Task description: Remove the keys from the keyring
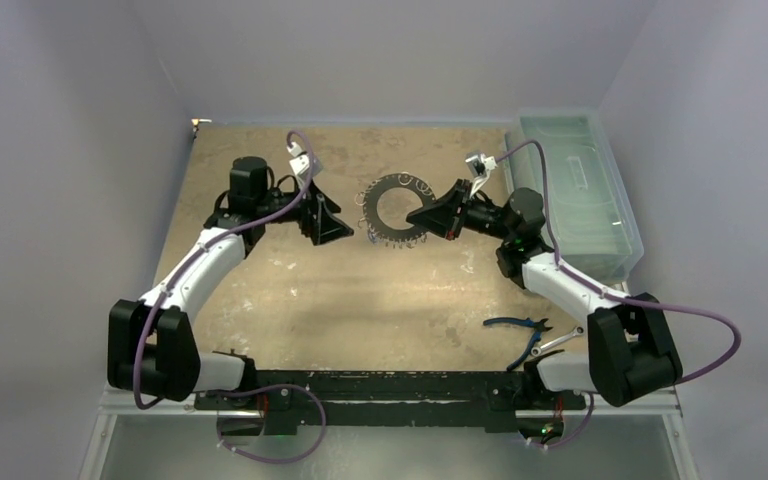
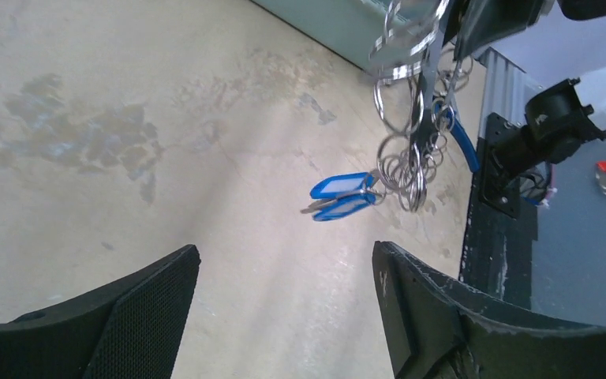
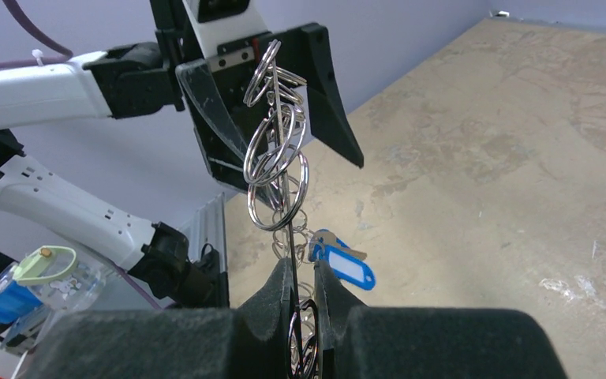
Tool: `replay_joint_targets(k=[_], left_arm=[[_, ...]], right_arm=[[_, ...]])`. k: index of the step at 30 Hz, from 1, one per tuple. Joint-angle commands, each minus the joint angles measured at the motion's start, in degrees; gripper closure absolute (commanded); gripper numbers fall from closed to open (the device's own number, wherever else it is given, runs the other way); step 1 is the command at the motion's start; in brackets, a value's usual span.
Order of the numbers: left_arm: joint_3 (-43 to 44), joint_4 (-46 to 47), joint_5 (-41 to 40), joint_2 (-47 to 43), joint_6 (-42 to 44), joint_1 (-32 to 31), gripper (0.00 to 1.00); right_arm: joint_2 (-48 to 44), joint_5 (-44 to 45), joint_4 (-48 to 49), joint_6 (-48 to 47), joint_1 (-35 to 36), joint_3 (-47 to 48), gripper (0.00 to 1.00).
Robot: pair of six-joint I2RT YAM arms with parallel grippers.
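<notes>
The keyring (image 1: 397,208) is a large thin grey ring fringed with small silver split rings. It sits between my two grippers. My right gripper (image 1: 438,214) is shut on its right edge. In the right wrist view the keyring (image 3: 278,158) stands edge-on and runs down between the shut fingers (image 3: 284,288). Keys with blue tags (image 3: 346,264) hang off its lower part above the table. My left gripper (image 1: 338,228) stands open just left of the ring and holds nothing. In the left wrist view the blue-tagged keys (image 2: 341,195) dangle ahead of the spread fingertips (image 2: 185,268).
A clear plastic box (image 1: 575,190) stands along the right side of the table. Blue-handled pliers (image 1: 518,324) and a silver wrench (image 1: 552,345) lie near the right arm's base. The tabletop (image 1: 360,300) is worn and tan.
</notes>
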Motion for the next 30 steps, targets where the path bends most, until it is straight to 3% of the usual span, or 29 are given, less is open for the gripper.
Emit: replay_joint_targets(k=[1, 5, 18, 23, 30], left_arm=[[-5.3, 13.5, 5.2, -1.2, -6.1, 0.2, 0.21], [-9.7, 22.5, 8.6, -0.6, -9.5, -1.3, 0.22], [-8.5, 19.3, 7.5, 3.6, -1.3, -8.2, 0.27], [-7.8, 19.4, 6.5, 4.5, -1.2, -8.7, 0.42], [-7.0, 21.4, 7.2, 5.1, -3.4, -8.8, 0.76]], right_arm=[[-1.3, 1.3, 1.1, -0.4, -0.1, -0.1, 1.0], [-1.5, 0.9, 1.3, -0.3, -0.1, 0.0, 1.0], [-0.6, -1.8, 4.5, 1.2, -0.1, -0.1, 1.0], [-0.6, -1.9, 4.7, 1.3, -0.1, -0.2, 1.0], [-0.1, -2.4, 5.4, 1.5, -0.1, -0.4, 1.0]])
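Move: The keys with their blue tag hang off the near left edge of the big keyring, about 7 cm to the left hand's right, 4 cm back and 5 cm below it. The ring's middle is some 9 cm to this hand's right, 3 cm farther out and about 2 cm above it. From the right hand, which pinches the ring's right side, the keys lie about 7 cm to the left, 4 cm back and 7 cm below. With fingers wide open, the left hand first draws back and sinks, then swings more to its right as it goes on back and down towards the blue tag, about 5 cm right, 4 cm back and 4 cm down in all, turning some 15 degrees clockwise. Near the end it slows and its fingers close from wide to about a third open around the line of the tag, no grip on it visible yet, while the right hand keeps its pinch on the ring and holds it almost still. ##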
